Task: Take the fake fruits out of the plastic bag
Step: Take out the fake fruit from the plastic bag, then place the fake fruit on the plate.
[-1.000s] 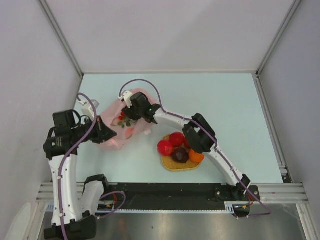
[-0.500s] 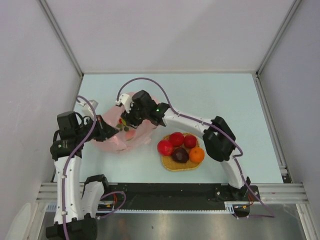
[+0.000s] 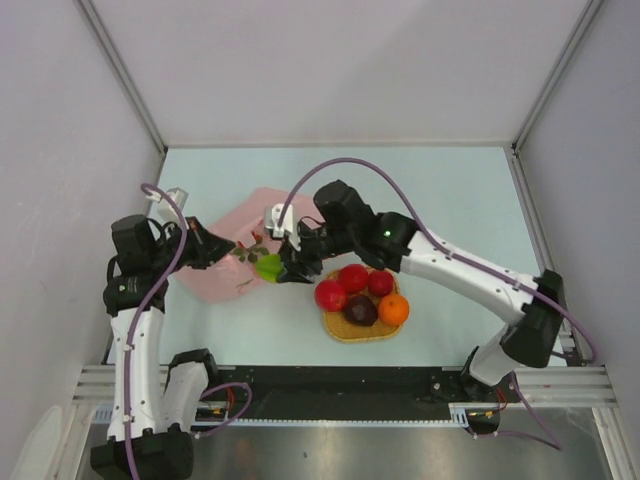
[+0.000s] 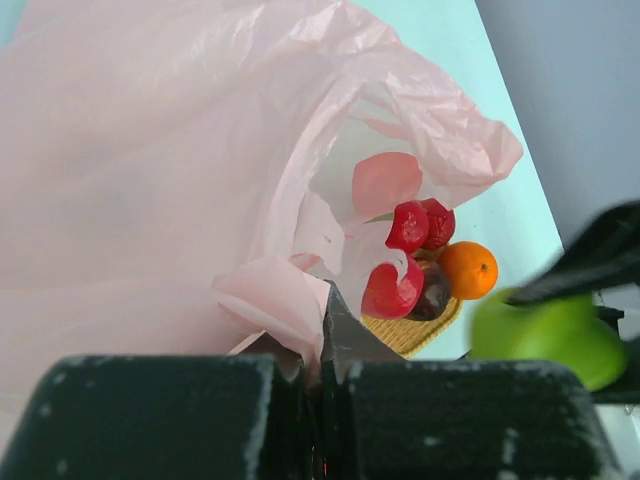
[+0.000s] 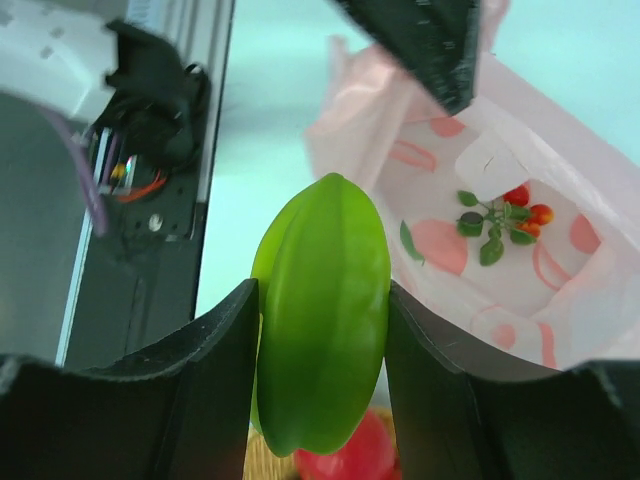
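The pink plastic bag lies at the left of the table, its mouth facing right. My left gripper is shut on a fold of the bag's rim and holds it up. Just outside the mouth, my right gripper is shut on the green elongated fruit, held clear above the table. Three red fruits, a dark purple one and an orange one rest on the woven mat. A small sprig with leaves and red berries lies inside the bag.
The mat with its fruits sits right of the bag, close under my right arm's forearm. Grey walls close the table on three sides. The black rail with the arm bases runs along the near edge.
My right gripper has drawn back out of the bag toward the mat with the green fruit between its fingers. The left gripper has kept its hold on the bag, shifting slightly.
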Controlling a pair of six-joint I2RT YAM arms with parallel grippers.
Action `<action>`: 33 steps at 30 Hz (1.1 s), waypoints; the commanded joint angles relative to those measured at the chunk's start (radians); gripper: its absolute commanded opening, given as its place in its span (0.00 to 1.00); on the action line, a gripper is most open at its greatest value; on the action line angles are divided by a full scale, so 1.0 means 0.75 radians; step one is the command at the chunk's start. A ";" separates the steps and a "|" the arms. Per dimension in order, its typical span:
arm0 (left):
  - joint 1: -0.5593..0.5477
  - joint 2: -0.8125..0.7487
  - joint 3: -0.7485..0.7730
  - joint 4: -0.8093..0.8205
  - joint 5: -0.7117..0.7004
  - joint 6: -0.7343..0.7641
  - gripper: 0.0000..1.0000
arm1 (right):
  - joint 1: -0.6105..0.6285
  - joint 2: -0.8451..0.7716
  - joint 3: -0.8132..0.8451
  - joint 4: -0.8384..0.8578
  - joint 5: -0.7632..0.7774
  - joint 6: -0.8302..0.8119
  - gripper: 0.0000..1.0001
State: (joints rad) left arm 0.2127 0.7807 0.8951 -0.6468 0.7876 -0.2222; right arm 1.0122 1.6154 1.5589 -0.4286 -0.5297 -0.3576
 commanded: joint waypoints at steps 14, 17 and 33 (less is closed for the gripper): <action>0.011 -0.033 -0.060 0.081 -0.038 -0.051 0.00 | -0.106 -0.618 -0.667 -0.306 0.105 -0.532 0.42; 0.011 -0.035 -0.075 0.093 -0.038 -0.060 0.00 | -0.104 -0.638 -0.775 -0.217 0.154 -0.464 0.40; 0.013 -0.125 -0.173 0.085 -0.050 -0.072 0.00 | 0.055 -0.710 -1.068 0.148 0.338 -0.010 0.42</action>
State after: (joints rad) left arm 0.2127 0.7120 0.7883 -0.6071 0.7582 -0.2562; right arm 1.0336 1.1095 0.7696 -0.4000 -0.3252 -0.4309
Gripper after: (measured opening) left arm 0.005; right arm 0.522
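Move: Out to the right hand's right, roughly 18 cm off, about 1 cm nearer the base and 24 cm below, sits the basket for the green fruit it holds. On it the left-hand red fruit lies some 11 cm right and 2 cm ahead of this hand, the orange about 24 cm right and 1 cm back. The open bag spreads about 14 cm ahead and 7 cm left. From the left hand the basket is some 25 cm right, 6 cm back, 22 cm below. Carrying the green fruit away from the bag, the right hand swings about 15 cm right, then sinks as much while easing some 6 cm back, ending over the basket's near-left edge. Its left-pointing fingers tip down about 15 degrees more and keep their grip. The left hand, still pinching the bag's edge, sags about 2 cm. ##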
